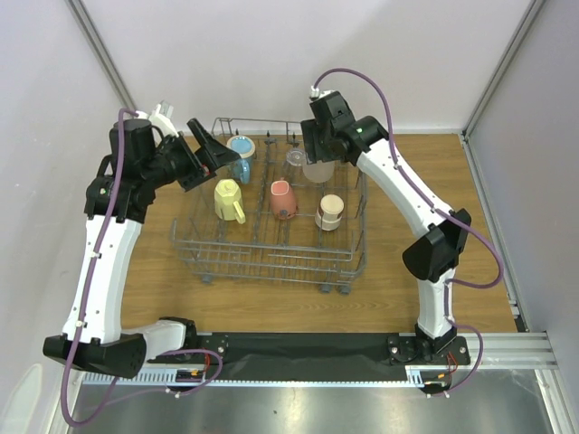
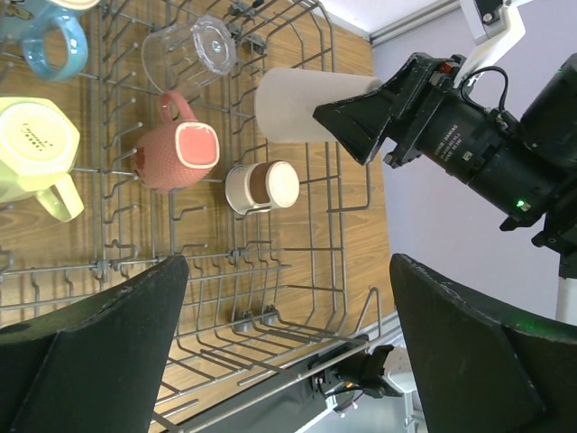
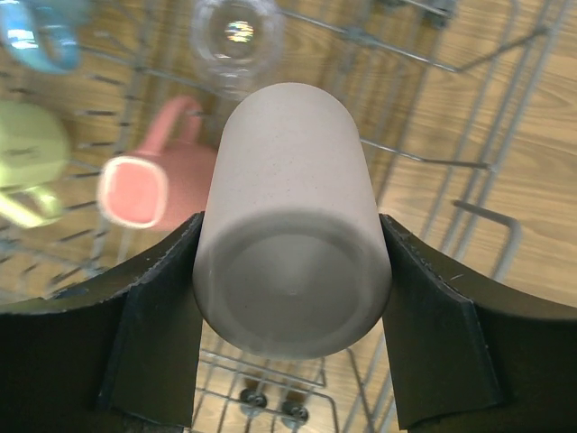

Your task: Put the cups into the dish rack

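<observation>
The grey wire dish rack stands mid-table. Inside it are a blue cup, a pale yellow mug, a salmon pink mug, a clear glass and a cream-and-brown cup. My right gripper is shut on a beige cup, held bottom-up towards the camera above the rack's back right part. At the rack's back left edge my left gripper hovers open, nothing between its fingers.
The rack's upright tines and wire walls surround the cups. Small wheels show under its near side. Bare wooden tabletop lies to the rack's right, and white walls close in on both sides.
</observation>
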You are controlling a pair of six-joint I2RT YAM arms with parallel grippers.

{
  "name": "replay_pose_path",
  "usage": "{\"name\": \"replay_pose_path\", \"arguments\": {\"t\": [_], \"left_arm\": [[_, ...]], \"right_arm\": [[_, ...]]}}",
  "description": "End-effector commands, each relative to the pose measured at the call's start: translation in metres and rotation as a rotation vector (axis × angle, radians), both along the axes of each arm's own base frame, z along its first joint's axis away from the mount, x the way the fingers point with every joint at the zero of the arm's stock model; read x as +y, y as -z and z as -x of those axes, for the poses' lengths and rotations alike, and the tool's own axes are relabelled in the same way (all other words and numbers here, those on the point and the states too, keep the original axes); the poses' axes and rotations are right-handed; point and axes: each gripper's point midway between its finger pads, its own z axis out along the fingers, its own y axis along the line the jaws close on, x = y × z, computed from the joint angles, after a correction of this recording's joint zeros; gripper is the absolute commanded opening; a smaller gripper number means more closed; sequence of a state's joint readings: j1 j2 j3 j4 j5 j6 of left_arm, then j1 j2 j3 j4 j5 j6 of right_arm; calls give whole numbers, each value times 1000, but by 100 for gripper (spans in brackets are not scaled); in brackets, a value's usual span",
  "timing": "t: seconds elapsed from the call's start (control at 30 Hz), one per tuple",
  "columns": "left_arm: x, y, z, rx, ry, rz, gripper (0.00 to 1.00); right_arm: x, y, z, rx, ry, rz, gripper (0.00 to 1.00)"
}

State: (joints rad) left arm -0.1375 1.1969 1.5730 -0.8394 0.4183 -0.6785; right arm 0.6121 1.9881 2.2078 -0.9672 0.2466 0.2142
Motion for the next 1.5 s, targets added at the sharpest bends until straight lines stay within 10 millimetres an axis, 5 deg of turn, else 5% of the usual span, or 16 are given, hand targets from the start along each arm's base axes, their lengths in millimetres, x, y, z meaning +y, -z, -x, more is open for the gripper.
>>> {"name": "replay_pose_path", "arguments": {"t": [0.0,0.53,1.13,1.47], "left_arm": [[7,-17,3,-63,-6,-19,100],[6,-17,-6,-60,-2,-5,100],[15,-16,-6,-60,-32,4,100],[12,-16,-7,-53,-20,28,100]], "right_arm": [[-21,-20,-18,-94,92,64,0],[-34,5,-40,-61,179,62,0],[-20,43,-43,46,156,23,2],[-31,66,-32,122,179,81,25]]}}
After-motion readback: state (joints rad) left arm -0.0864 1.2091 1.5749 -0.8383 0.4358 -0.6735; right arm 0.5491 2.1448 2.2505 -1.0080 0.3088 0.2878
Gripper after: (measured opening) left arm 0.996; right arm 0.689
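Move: The grey-white cup is already in my right hand, and its free spot in the rack's far right corner is about 6 cm ahead, 3 cm to the right and some 13 cm below. The clear glass stands about 10 cm ahead and 7 cm left, the pink mug 3 cm back and 11 cm left, the white-brown cup 5 cm back and 3 cm right. From my left hand, that spot is roughly 16 cm ahead, 28 cm right and well below. I lower the grey-white cup about 6.5 cm with my right hand into the gap between the glass and the rack's right side. I start out forward and to the right, turning some 10 degrees clockwise, then sink mostly straight down, tipping the fingers slightly further down and keeping my grip. ##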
